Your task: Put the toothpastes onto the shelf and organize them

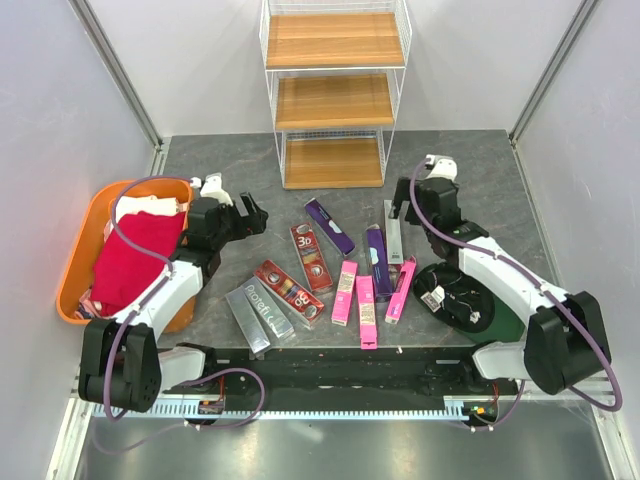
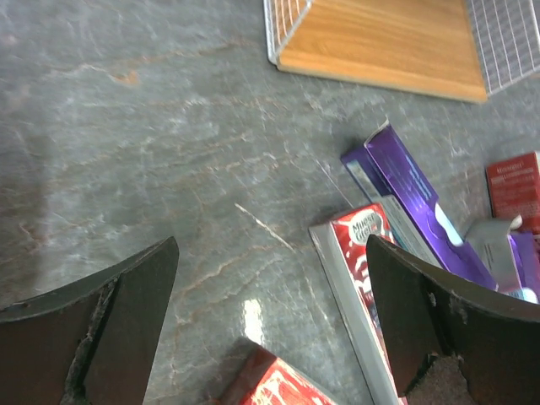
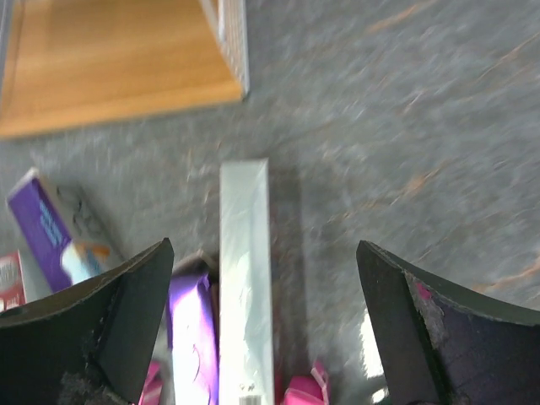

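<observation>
The shelf (image 1: pixel 335 100), a white wire rack with three wooden tiers, stands at the back centre; all its tiers are bare. Several toothpastes lie flat on the grey table: a purple box (image 1: pixel 329 226), two red boxes (image 1: pixel 310 257), two silver-grey boxes (image 1: pixel 259 316), three pink boxes (image 1: pixel 367 311), another purple box (image 1: pixel 378 260) and a silver box (image 1: pixel 394 230). My left gripper (image 1: pixel 252 218) is open and empty, just left of a red box (image 2: pixel 363 278). My right gripper (image 1: pixel 405 205) is open and empty, hovering over the silver box (image 3: pixel 245 278).
An orange tub (image 1: pixel 75 270) holding a red cloth (image 1: pixel 135 255) sits at the left, beside the left arm. A black round object (image 1: pixel 455 295) lies under the right arm. Grey walls close in both sides.
</observation>
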Motion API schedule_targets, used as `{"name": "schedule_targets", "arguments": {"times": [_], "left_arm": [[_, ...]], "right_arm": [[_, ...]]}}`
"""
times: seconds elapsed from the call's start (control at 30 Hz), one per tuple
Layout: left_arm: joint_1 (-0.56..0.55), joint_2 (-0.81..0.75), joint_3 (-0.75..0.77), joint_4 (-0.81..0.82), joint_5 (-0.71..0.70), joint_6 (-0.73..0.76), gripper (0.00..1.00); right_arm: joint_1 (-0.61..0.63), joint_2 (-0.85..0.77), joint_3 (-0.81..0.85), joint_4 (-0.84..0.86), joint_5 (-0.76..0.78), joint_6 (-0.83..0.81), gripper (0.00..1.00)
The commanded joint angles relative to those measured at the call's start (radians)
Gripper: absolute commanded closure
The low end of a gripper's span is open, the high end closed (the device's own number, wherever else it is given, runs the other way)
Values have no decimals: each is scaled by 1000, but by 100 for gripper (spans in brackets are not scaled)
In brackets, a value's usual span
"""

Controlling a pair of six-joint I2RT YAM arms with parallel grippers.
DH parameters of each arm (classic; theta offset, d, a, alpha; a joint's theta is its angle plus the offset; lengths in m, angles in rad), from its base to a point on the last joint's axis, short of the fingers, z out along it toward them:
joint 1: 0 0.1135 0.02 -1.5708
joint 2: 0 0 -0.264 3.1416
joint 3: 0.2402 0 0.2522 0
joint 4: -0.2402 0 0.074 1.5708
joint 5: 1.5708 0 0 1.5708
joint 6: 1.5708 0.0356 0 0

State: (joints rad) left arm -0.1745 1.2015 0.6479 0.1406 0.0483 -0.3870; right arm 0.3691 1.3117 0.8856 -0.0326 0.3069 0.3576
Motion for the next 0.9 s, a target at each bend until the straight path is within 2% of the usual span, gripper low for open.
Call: {"name": "schedule_targets", "arguments": {"times": [0.0, 0.27, 0.43, 0.5, 0.73, 0.87], "left_arm": [[-2, 0, 41, -7, 62, -9, 0], [-2, 49, 130, -96, 77, -124, 0], [-2, 95, 173, -134, 148, -79, 0], [-3, 98, 176, -159, 156, -75, 0], [-2, 115, 177, -159, 188, -62, 0], [-2, 128, 177, -159, 205, -64, 0]], "right_arm": [[48, 18, 6, -72, -8, 37, 2], [53, 104, 9, -104, 23, 61, 2], [53, 182, 29, -79, -24, 61, 10], [53, 205, 30, -61, -44, 64, 17], [53, 273, 30, -36, -89, 75, 20], [53, 297, 16, -29, -74, 78, 25]]}}
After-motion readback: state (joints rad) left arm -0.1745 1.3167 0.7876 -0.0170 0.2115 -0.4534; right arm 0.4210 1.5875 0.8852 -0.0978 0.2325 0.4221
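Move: The silver toothpaste box I want lies lengthwise beneath my right hand, its middle about 4 cm to the left, 2 cm back and some 16 cm below. A purple box lies against its left side, roughly 8 cm left of my hand and 9 cm back; a pink box sits about 15 cm back and 2 cm left. From my left hand the silver box is some 32 cm to the right, 1 cm back and 13 cm below. I drop my right hand about 12 cm down onto the silver box, easing some 3 cm left and 2 cm back, tipping the fingers about 20 degrees farther down and narrowing them by about a fifth, still open around the box's width. My left hand drifts about 3 cm right towards the red boxes, tipping slightly down, wide open. ##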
